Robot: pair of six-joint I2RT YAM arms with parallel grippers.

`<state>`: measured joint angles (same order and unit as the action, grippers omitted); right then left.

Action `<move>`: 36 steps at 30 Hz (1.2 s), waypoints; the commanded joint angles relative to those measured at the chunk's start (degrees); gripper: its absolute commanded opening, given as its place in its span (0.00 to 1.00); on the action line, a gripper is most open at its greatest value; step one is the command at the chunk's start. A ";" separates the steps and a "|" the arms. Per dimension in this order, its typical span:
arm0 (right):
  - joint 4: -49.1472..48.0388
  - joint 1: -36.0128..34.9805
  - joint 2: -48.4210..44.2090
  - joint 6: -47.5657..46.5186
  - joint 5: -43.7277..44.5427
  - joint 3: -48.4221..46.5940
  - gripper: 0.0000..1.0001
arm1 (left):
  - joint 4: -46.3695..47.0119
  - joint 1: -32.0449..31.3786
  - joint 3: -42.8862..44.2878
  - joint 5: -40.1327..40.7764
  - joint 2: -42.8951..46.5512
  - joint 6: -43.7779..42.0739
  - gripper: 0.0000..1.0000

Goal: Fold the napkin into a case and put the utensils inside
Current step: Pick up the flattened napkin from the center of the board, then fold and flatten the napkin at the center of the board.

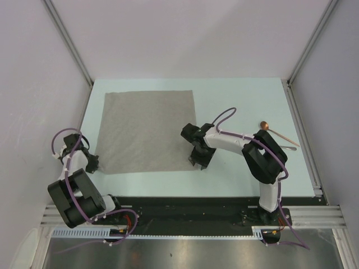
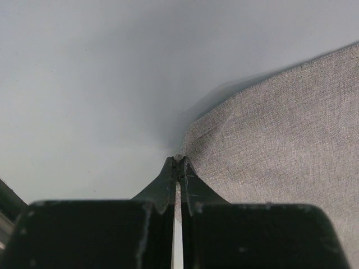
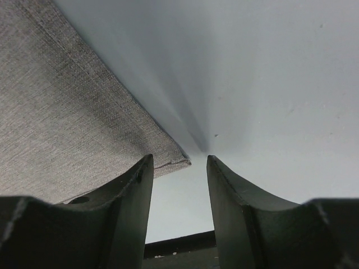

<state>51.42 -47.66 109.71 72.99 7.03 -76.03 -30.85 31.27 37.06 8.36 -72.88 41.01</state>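
The grey-beige napkin (image 1: 146, 131) lies flat as one open square on the pale table; no case is in view. My left gripper (image 1: 93, 163) is at its near-left corner. In the left wrist view that gripper (image 2: 179, 159) is shut, pinching the tip of the napkin (image 2: 280, 140). My right gripper (image 1: 198, 161) hangs at the near-right corner. In the right wrist view it (image 3: 179, 159) stands open, with the corner of the napkin (image 3: 67, 123) lying between its fingers. The utensils rest at the far right: a copper spoon (image 1: 265, 124) and a thin silvery piece (image 1: 289, 145).
A metal rail (image 1: 305, 140) runs along the table's right edge, just past the utensils. Grey walls enclose the left, back and right. A black strip (image 1: 185, 204) and both arm bases line the near edge.
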 commanded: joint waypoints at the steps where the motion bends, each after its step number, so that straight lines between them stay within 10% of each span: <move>1: 0.35 -0.77 1.55 2.33 0.53 -1.67 0.48 | 0.97 0.20 -0.32 -0.80 0.37 0.73 0.00; 8: 0.35 -1.30 4.81 3.21 0.09 -2.55 0.40 | 0.70 0.29 -0.23 -0.28 0.90 0.65 0.00; 14: -1.93 -1.12 3.15 0.41 1.32 -1.85 0.00 | -0.26 0.29 0.73 1.04 3.52 -0.06 0.00; 36: -21.62 -11.47 -31.90 -39.49 1.66 12.13 0.00 | -11.06 2.57 13.00 2.10 33.06 -1.73 0.00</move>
<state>34.74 -53.78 90.24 42.89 4.45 -62.74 -39.18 32.82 41.39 9.87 -43.27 40.45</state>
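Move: The napkin's near right corner lies just under the open right fingers, only about 1 cm to their left and 1 cm below. From that hand the napkin's middle is roughly 23 cm ahead and 26 cm left, its far right corner some 46 cm ahead and 2 cm left, and the board's near edge about 15 cm straight behind. For the left hand, already gripping the near left corner, the near right corner is about 50 cm to its right, level with it. Leftward by nearly 2 cm and slightly down, the right hand takes the near right corner between its fingers, closes and pinches it, then lifts about 6 cm, draws back some 3 cm and turns counter-clockwise. The left hand waits, then keeps its pinch on the other near corner and rises about 13 cm, both hands' fingertips tipping forward. ##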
